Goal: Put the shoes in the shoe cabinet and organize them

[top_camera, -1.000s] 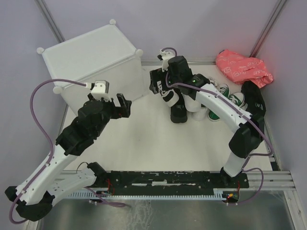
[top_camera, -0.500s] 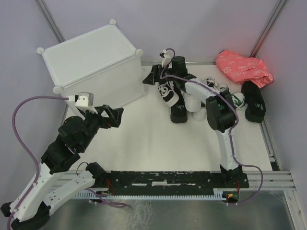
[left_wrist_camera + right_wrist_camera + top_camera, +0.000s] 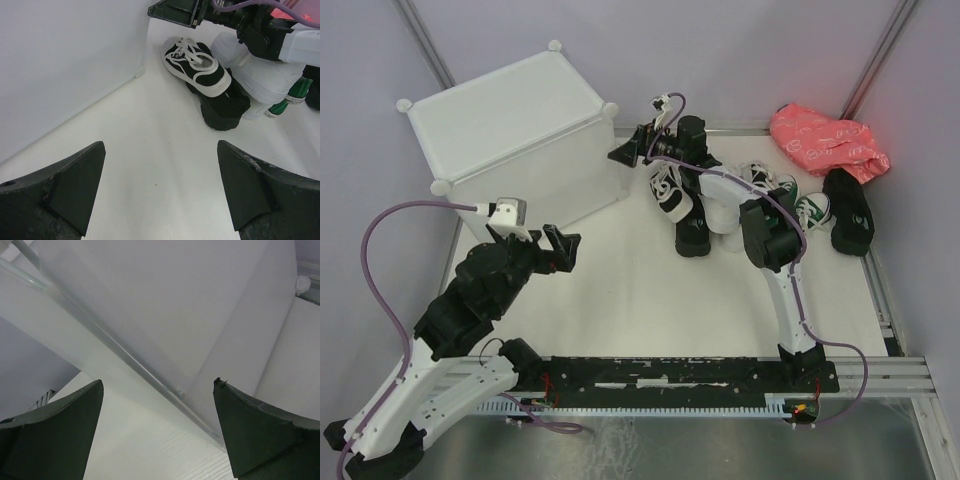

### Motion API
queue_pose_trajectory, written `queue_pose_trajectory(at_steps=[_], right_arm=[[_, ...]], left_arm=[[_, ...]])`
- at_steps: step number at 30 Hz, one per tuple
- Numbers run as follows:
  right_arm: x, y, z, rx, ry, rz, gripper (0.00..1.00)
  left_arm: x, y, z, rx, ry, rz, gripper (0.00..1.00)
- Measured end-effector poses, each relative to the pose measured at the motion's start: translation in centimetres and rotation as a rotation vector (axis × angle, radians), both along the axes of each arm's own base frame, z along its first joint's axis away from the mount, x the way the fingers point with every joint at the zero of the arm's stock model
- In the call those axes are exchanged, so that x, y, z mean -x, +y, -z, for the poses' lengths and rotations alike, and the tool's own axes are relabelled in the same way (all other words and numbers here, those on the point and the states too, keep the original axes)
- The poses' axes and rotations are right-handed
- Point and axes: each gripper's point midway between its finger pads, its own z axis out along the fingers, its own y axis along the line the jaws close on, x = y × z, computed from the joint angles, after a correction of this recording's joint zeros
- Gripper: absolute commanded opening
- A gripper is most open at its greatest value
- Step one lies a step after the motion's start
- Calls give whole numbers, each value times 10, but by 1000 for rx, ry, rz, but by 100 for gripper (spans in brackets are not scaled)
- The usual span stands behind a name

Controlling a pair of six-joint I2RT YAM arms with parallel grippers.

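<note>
The white shoe cabinet (image 3: 510, 125) stands at the far left, and its side wall (image 3: 65, 60) fills the left of the left wrist view. The shoes are heaped to its right: a black sneaker with white laces (image 3: 669, 190) (image 3: 197, 67) lying on a plain black shoe (image 3: 692, 236) (image 3: 225, 107), white sneakers (image 3: 725, 215) (image 3: 260, 75), green sneakers (image 3: 802, 205), and another black shoe (image 3: 848, 210). My left gripper (image 3: 563, 250) (image 3: 160, 185) is open and empty over bare table in front of the cabinet. My right gripper (image 3: 628, 148) (image 3: 157, 425) is open and empty beside the cabinet's right corner, facing its wall (image 3: 165, 315).
A pink bag (image 3: 830, 140) lies at the far right corner. A round corner knob (image 3: 302, 284) of the cabinet shows in the right wrist view. Metal frame posts rise at both far corners. The right arm (image 3: 775, 235) stretches over the shoe heap.
The left gripper drew back from the cabinet toward the near left. The right arm swung inward and reached further, carrying its gripper left toward the cabinet's corner. Both stayed open.
</note>
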Motion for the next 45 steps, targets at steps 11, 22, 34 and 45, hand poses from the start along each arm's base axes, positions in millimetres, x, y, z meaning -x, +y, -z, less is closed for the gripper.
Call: queue_pose_trajectory(at_steps=[11,22,34,45], right_arm=[[9,3,10,-50,14,-45,99],[32,5,-3,-99,9,-125,99],[86,3,-6,-90,21,-292,99],[72,-2,10,-18,10,-192,99]], left_arm=[[0,2,4,-5,4,-7,99],[-2,0,13,-21,22,-7,99],[-3,-1,21,-32,35,-7,99],[-5,-3,26,-41,46,-6,99]])
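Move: The upright right front edge of the shoe cabinet stands about 4 cm to the left of the right hand, level fore and aft, its middle roughly 4 cm lower. The black-and-white sneaker lies about 8 cm to this hand's right, level with it and some 17 cm below; the black shoe is about 14 cm right, 9 cm back and as low. From the left hand that edge is some 31 cm ahead, 13 cm right and 14 cm lower. Fingers wide open and pointing mostly left, the right hand draws back about 9 cm, from beside the cabinet's right front edge to in front of its face, turning some 20 degrees counter-clockwise, then starts forward again by about 2 cm, sinking slightly and undoing part of the turn. The left hand, also open, sinks about 2.5 cm over the empty table in front of the cabinet; no touch on the cabinet can be made out. ##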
